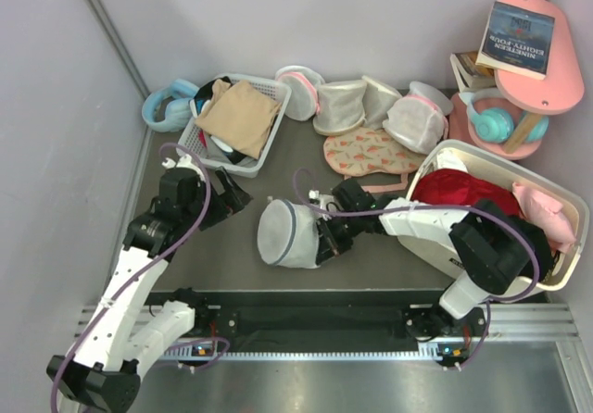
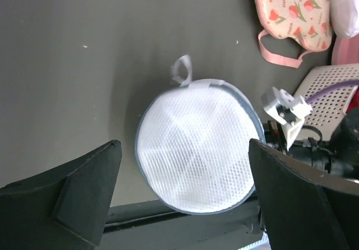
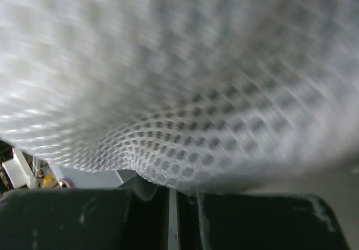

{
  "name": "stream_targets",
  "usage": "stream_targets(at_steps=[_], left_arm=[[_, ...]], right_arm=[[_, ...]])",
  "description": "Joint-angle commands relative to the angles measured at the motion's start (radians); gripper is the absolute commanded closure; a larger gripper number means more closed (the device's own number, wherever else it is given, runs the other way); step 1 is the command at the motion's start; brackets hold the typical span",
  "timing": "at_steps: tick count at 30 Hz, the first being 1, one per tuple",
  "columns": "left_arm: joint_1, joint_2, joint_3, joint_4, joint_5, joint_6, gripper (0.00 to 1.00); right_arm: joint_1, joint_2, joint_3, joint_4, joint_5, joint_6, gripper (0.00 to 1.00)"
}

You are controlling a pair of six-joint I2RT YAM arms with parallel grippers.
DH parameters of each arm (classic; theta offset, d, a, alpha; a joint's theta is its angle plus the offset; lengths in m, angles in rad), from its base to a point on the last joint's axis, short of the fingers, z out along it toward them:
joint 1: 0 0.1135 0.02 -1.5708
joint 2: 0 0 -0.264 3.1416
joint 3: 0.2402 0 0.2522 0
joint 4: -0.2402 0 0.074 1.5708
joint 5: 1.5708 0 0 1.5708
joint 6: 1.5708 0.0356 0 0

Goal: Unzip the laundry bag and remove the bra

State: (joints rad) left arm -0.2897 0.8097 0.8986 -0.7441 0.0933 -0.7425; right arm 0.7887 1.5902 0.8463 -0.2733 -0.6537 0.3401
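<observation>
The round white mesh laundry bag stands tipped on its edge mid-table, its grey zipper rim toward the left. In the left wrist view the laundry bag shows face-on with a small loop at its top. My right gripper is pressed against the bag's right side. In the right wrist view its jaws are nearly together and pinch a fold of mesh. My left gripper is open and empty, left of the bag and apart from it; in its own view the left gripper frames the bag. No black bra shows.
A white slatted basket with tan cloth stands back left. Pink-trimmed mesh bags and a floral pad lie behind. A white bin holding a red garment stands right. The table's front rail is close to the bag.
</observation>
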Motion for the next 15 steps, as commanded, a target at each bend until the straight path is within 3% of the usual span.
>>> stream_targets(at_steps=[1, 4, 5, 8, 10, 15], left_arm=[[-0.003, 0.02, -0.004, 0.088, 0.029, -0.009, 0.01], [-0.003, 0.032, -0.049, 0.092, 0.026, 0.0, 0.01], [-0.003, 0.032, -0.079, 0.095, 0.026, 0.0, 0.01], [-0.002, 0.023, -0.147, 0.141, 0.028, -0.012, 0.01], [-0.003, 0.014, -0.202, 0.182, 0.037, -0.029, 0.01], [-0.005, 0.049, -0.279, 0.345, 0.101, -0.063, 0.01]], right_arm=[[-0.063, 0.013, -0.001, -0.076, 0.135, 0.005, 0.95], [-0.072, -0.024, 0.028, -0.164, 0.234, 0.011, 0.67], [-0.072, -0.042, 0.051, -0.19, 0.25, 0.007, 0.48], [-0.075, -0.131, 0.097, -0.3, 0.301, -0.029, 0.22], [-0.092, -0.176, 0.132, -0.41, 0.333, -0.065, 0.16], [-0.131, -0.213, 0.362, -0.643, 0.414, -0.151, 0.13]])
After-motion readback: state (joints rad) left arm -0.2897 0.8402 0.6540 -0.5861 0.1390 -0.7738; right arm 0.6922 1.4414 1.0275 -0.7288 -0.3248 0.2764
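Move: The laundry bag lies about 9 cm to the right hand's left and 4 cm farther out, near its height, the shut fingers still at its right side. From the left hand the bag is some 13 cm right, level fore and aft and roughly 14 cm below. The printed pouch is about 34 cm ahead and 15 cm right of the right hand; the white basket stands some 36 cm straight ahead of the left hand, 13 cm lower. Rightwards and a little forward, the right hand lets go of the laundry bag's side, spreading its shut fingers wide as it backs off about 7 cm, sinking slightly before rising, its fingers tipping downward and turning clockwise. The left hand, still wide open, drops nearly straight down about 8 cm towards the bag's level, on the bag's left, tipping a little downward. ##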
